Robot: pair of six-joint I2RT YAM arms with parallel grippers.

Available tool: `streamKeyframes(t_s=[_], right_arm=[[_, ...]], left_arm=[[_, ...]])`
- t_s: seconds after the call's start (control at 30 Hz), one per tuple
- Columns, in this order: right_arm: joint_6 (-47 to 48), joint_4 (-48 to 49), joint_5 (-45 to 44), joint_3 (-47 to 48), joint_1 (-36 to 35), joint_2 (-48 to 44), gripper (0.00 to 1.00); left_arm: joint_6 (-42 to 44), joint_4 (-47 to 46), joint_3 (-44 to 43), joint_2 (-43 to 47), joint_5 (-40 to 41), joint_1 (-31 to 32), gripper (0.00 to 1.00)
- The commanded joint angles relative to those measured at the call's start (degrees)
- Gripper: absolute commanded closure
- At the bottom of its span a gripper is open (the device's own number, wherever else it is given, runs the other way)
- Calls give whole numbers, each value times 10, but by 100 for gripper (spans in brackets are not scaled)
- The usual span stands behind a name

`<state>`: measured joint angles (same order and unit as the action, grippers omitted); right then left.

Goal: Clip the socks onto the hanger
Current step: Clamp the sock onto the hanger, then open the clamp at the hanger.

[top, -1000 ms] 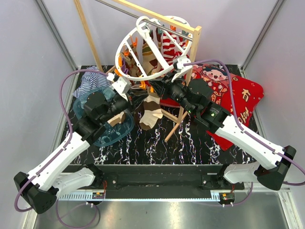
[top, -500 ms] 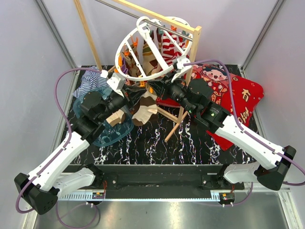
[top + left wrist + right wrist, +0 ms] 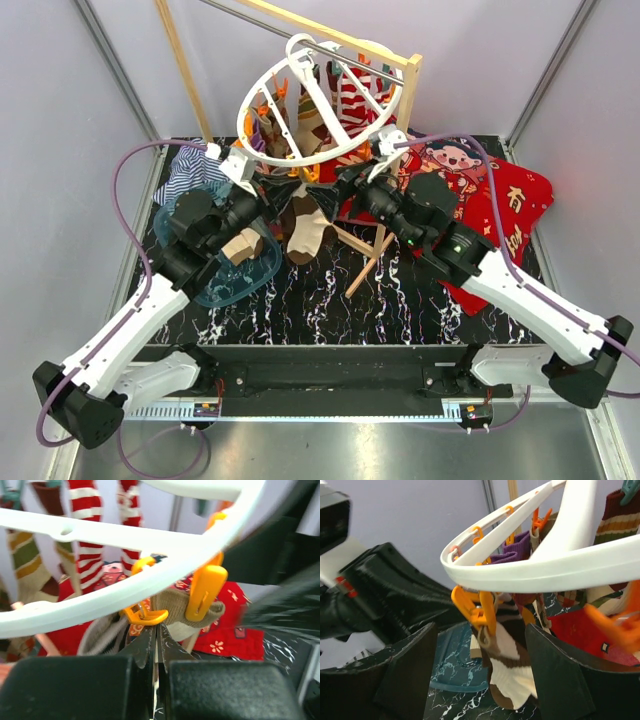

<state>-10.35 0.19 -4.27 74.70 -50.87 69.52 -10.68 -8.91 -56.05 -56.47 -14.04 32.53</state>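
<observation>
The white round hanger (image 3: 322, 152) hangs tilted from the grey metal rod, with several socks clipped to it. A brown and cream sock (image 3: 305, 228) dangles below its near rim, pinched by an orange clip (image 3: 481, 611). In the right wrist view this sock (image 3: 520, 667) hangs between my open right fingers (image 3: 410, 672), which do not touch it. My right gripper (image 3: 340, 186) sits just right of the clip. My left gripper (image 3: 285, 188) is shut, its tips at the sock's cuff (image 3: 182, 607) just under an orange clip (image 3: 204, 591) and the ring (image 3: 125, 587).
A wooden pole frame (image 3: 405, 75) carries the hanger. A blue see-through tray (image 3: 225, 280) with a beige sock (image 3: 243, 246) lies under my left arm. A blue-white striped cloth (image 3: 190, 170) is at back left, and a red cartoon blanket (image 3: 505, 215) at right.
My right gripper has opened and let go of the clip. The clip now grips the sock. My left gripper rose toward the rim with the sock, and the hanger tilted up a little.
</observation>
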Motion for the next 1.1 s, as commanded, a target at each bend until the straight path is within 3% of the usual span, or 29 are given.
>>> streamKeyframes(t_s=[0.0, 0.3, 0.67, 1.07], right_arm=[[40, 2, 25, -8, 3, -59, 21], [101, -30, -21, -24, 3, -96, 21], [193, -29, 0, 20, 6, -21, 22], [210, 28, 10, 44, 19, 19, 23]], left_arm=[[-20, -12, -5, 2, 44, -33, 100], [-11, 33, -38, -10, 52, -77, 100], [-9, 50, -43, -7, 49, -98, 100], [-8, 53, -43, -8, 41, -102, 100]])
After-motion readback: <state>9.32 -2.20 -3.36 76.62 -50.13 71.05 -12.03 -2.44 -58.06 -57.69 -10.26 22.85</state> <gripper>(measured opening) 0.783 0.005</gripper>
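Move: The right hand's next orange clip, still empty, hangs from the front rim about 8 cm ahead and 8 cm to its right, about 1 cm higher. The clip it has just let go, biting the brown sock's cuff, is some 3 cm ahead and 3 cm left of it, also 1 cm up. From the left hand, shut at that cuff, the empty clip is about 5 cm ahead and 14 cm right, 2 cm up; the biting clip is level, 3 cm right and 2 cm up. Left and forward, about 7 cm in all and sinking slightly, the left hand swings round some 13 degrees counter-clockwise, its shut fingers keeping hold of the sock cuff and drawing the rim along, then stays. The open right hand backs off to the right and up, clear of the biting clip, then comes forward, left and down, tilting as it goes, to bring its spread fingers around the empty clip. ##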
